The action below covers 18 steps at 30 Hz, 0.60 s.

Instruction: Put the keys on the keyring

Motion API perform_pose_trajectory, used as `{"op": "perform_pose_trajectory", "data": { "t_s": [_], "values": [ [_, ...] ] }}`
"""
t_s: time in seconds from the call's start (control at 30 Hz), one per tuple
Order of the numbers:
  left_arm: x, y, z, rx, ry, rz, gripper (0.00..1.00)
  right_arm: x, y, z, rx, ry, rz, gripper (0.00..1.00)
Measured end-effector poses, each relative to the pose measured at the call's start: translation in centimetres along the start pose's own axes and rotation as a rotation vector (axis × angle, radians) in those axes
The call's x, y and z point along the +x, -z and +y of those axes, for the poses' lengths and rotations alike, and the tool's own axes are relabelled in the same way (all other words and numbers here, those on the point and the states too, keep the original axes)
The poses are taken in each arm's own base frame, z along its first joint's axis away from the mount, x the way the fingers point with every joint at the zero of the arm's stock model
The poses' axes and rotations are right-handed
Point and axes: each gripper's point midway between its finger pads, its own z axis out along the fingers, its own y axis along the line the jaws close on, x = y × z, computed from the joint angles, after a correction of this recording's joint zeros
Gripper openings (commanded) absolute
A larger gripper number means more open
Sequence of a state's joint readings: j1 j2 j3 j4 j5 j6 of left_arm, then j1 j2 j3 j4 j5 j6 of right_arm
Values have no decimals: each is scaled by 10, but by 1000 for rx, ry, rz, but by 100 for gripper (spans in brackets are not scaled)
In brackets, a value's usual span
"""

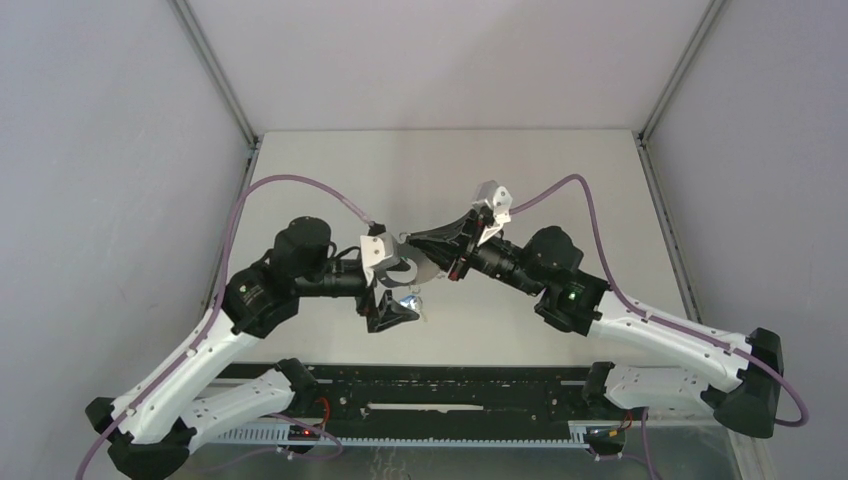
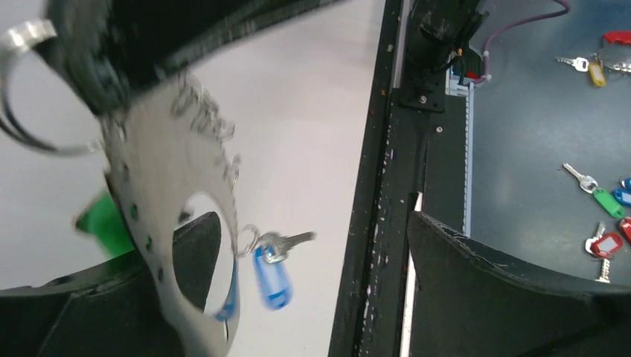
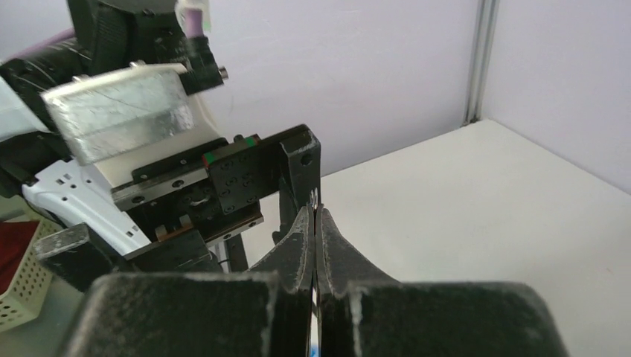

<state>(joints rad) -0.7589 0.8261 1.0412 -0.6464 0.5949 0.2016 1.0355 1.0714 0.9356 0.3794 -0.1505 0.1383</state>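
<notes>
The keyring (image 2: 160, 178), a wide grey metal band, is held up in the air edge-on by my right gripper (image 3: 316, 216), which is shut on it. A blue-tagged key (image 2: 271, 271) dangles from a small wire loop on the band's rim. A green tag (image 2: 104, 223) shows partly behind the band. My left gripper (image 2: 312, 286) stands wide open with the blue key between its fingers, touching neither. From above, the keyring (image 1: 420, 268) and blue key (image 1: 408, 300) sit where the left gripper (image 1: 398, 285) and right gripper (image 1: 425, 250) meet.
A black rail (image 2: 387, 186) runs along the table's near edge. Beyond it, several spare keys with coloured tags (image 2: 603, 197) lie on a dark surface. A white perforated basket (image 3: 18, 297) stands at the left of the right wrist view.
</notes>
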Motion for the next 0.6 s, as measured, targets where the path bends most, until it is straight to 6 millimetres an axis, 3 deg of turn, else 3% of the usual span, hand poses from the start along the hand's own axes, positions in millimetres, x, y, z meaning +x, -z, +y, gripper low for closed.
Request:
{"op": "perform_pose_trajectory", "data": {
  "t_s": [0.07, 0.13, 0.23, 0.33, 0.5, 0.6],
  "values": [
    [-5, -2, 2, 1, -11, -19, 74, 5, -3, -2, 22, 6, 13, 0],
    [-8, -3, 5, -12, -22, -28, 32, 9, -4, -4, 38, 12, 23, 0],
    [-4, -6, 24, -98, -44, -3, 2, 9, -4, -8, 66, 20, 22, 0],
    [6, -6, 55, -226, -82, 38, 0, 11, -2, -10, 77, 21, 36, 3],
    [26, -6, 73, -295, -201, 102, 0, 26, 1, -16, 118, 9, 90, 25],
    [45, -7, 85, -327, -277, 166, 0, 24, 2, -23, 157, 0, 85, 60]
  ]
}}
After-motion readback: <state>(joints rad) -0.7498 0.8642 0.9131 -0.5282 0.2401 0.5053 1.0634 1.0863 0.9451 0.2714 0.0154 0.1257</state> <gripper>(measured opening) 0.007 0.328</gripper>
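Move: The keyring plate hangs from the right hand's closed fingertips, its middle about 7 cm below them and 2 cm back. From the wide-open left hand, that middle is some 4 cm ahead, neither left nor right, and 2 cm higher. The blue-tagged key dangles about 4 cm below the left hand, 1 cm ahead and 2 cm to its right; the green tag is roughly 8 cm ahead and 2 cm to its right, about level. The left fingers close from wide open onto the keyring plate and pinch it edge-on while the hand sweeps forward into it. The left hand then carries on forward and sinks, about 8 cm forward and 5 cm down in all, its wrist turning some 25 degrees. The right fingers open about a third late on and let go of the plate as that hand eases 3 cm down and 2 cm forward. ##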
